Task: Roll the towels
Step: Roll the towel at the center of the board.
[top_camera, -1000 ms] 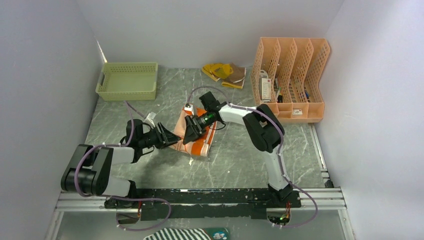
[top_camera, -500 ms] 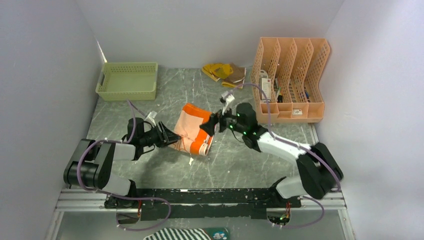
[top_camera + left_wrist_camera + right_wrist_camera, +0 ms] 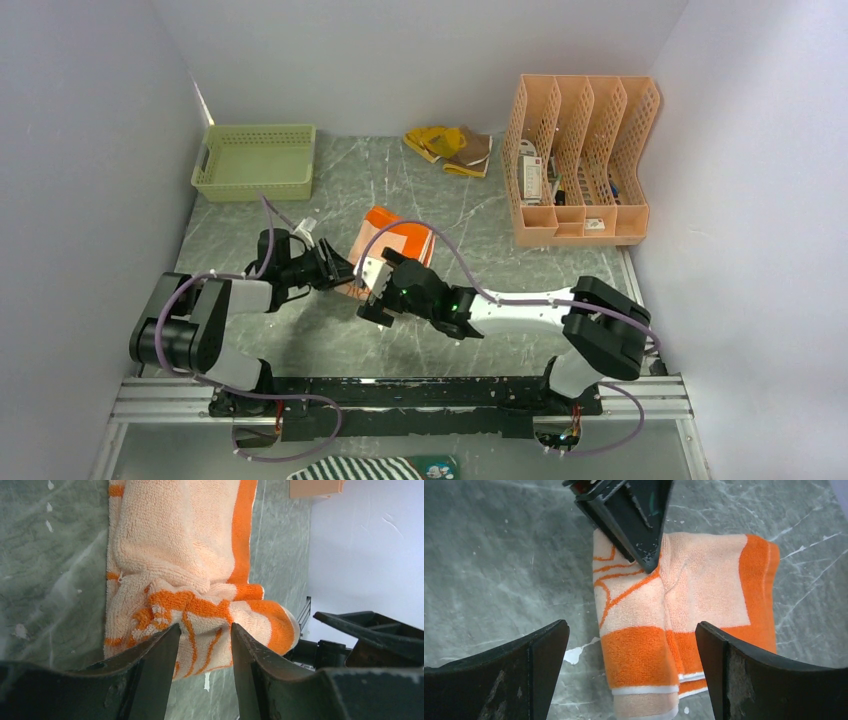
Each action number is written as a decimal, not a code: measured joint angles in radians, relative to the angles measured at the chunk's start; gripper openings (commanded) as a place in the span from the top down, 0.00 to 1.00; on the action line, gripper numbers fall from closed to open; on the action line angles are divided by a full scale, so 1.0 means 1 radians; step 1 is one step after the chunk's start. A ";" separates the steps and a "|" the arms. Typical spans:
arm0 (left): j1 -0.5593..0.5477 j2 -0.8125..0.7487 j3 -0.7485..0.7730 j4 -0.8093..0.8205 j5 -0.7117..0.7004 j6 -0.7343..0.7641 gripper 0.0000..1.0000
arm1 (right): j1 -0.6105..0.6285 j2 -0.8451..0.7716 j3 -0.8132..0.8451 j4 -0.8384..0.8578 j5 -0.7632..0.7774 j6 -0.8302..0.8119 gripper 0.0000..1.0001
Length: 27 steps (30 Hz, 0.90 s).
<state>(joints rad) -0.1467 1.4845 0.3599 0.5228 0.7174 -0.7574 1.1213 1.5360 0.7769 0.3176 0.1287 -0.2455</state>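
The orange towel (image 3: 398, 233) with cream border lies mid-table, partly rolled along its near side. My left gripper (image 3: 340, 272) is half open around a bunched fold of that rolled edge (image 3: 202, 615), both fingers at the cloth. My right gripper (image 3: 375, 292) stands wide open at the towel's near end. The rolled end (image 3: 641, 657) sits between its fingers (image 3: 544, 655) untouched, with a gap on each side. A crumpled yellow towel (image 3: 448, 147) with brown print lies at the back of the table.
A green perforated basket (image 3: 255, 160) stands at the back left. A peach file organizer (image 3: 580, 160) stands at the back right. A black-and-white striped cloth (image 3: 365, 468) lies below the table's front rail.
My right arm swung from over the towel, out to the right, then round to the towel's near end, and its jaws opened wide. The left gripper stayed half open at the cloth.
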 measured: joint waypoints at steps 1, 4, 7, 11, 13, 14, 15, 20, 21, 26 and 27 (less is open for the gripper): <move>0.000 0.006 0.007 -0.008 -0.001 0.005 0.44 | 0.012 0.004 -0.003 -0.004 0.013 -0.025 0.00; 0.000 0.026 0.025 -0.020 0.000 0.012 0.45 | 0.040 0.037 -0.001 0.001 0.053 -0.094 0.00; -0.001 0.041 0.040 -0.030 0.001 0.015 0.45 | 0.053 0.088 -0.001 0.003 0.091 -0.155 0.00; -0.001 0.056 0.071 -0.063 0.001 0.025 0.45 | 0.055 0.156 0.016 -0.002 0.136 -0.241 0.00; -0.001 0.059 0.085 -0.081 0.001 0.031 0.44 | 0.055 0.182 0.037 -0.002 0.153 -0.262 0.00; -0.002 0.059 0.088 -0.087 0.001 0.034 0.44 | 0.055 0.200 0.049 -0.001 0.164 -0.273 0.01; -0.002 0.059 0.093 -0.095 0.000 0.037 0.44 | 0.055 0.216 0.056 0.002 0.176 -0.283 0.02; -0.007 0.061 0.121 -0.140 -0.002 0.052 0.45 | 0.055 0.269 0.083 -0.001 0.253 -0.307 0.21; -0.007 0.063 0.128 -0.148 -0.002 0.054 0.44 | 0.053 0.280 0.099 -0.011 0.262 -0.304 0.24; -0.007 0.051 0.190 -0.228 -0.015 0.061 0.41 | 0.024 0.290 0.138 -0.101 0.241 -0.236 0.44; -0.007 0.037 0.204 -0.251 -0.024 0.064 0.40 | 0.011 0.283 0.139 -0.121 0.220 -0.209 0.46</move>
<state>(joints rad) -0.1539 1.5215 0.5640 0.2722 0.6937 -0.6930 1.1320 1.8194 0.9157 0.1963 0.3485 -0.4541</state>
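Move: The rolled front edge of the towel is the target. The part to grip, near its right end, lies some 3 cm ahead of the right hand, 2 cm right and 8 cm below; it is 7 cm right of the left hand, 1 cm back and 3 cm below. From the right hand, the flat unrolled part lies about 10 cm ahead, 6 cm right and 10 cm lower, and the white mark some 5 cm back, 3 cm right and 11 cm lower. Lower the open right gripper about 7 cm onto the towel roll, easing some 4 cm forward, mostly in the later half, and tilting the hand about 25 degrees so its fingers straddle the roll; then start closing them until both sides meet the towel. Meanwhile slide the half-open left gripper 2–3 cm forward along the towel, rising slightly at the end. ##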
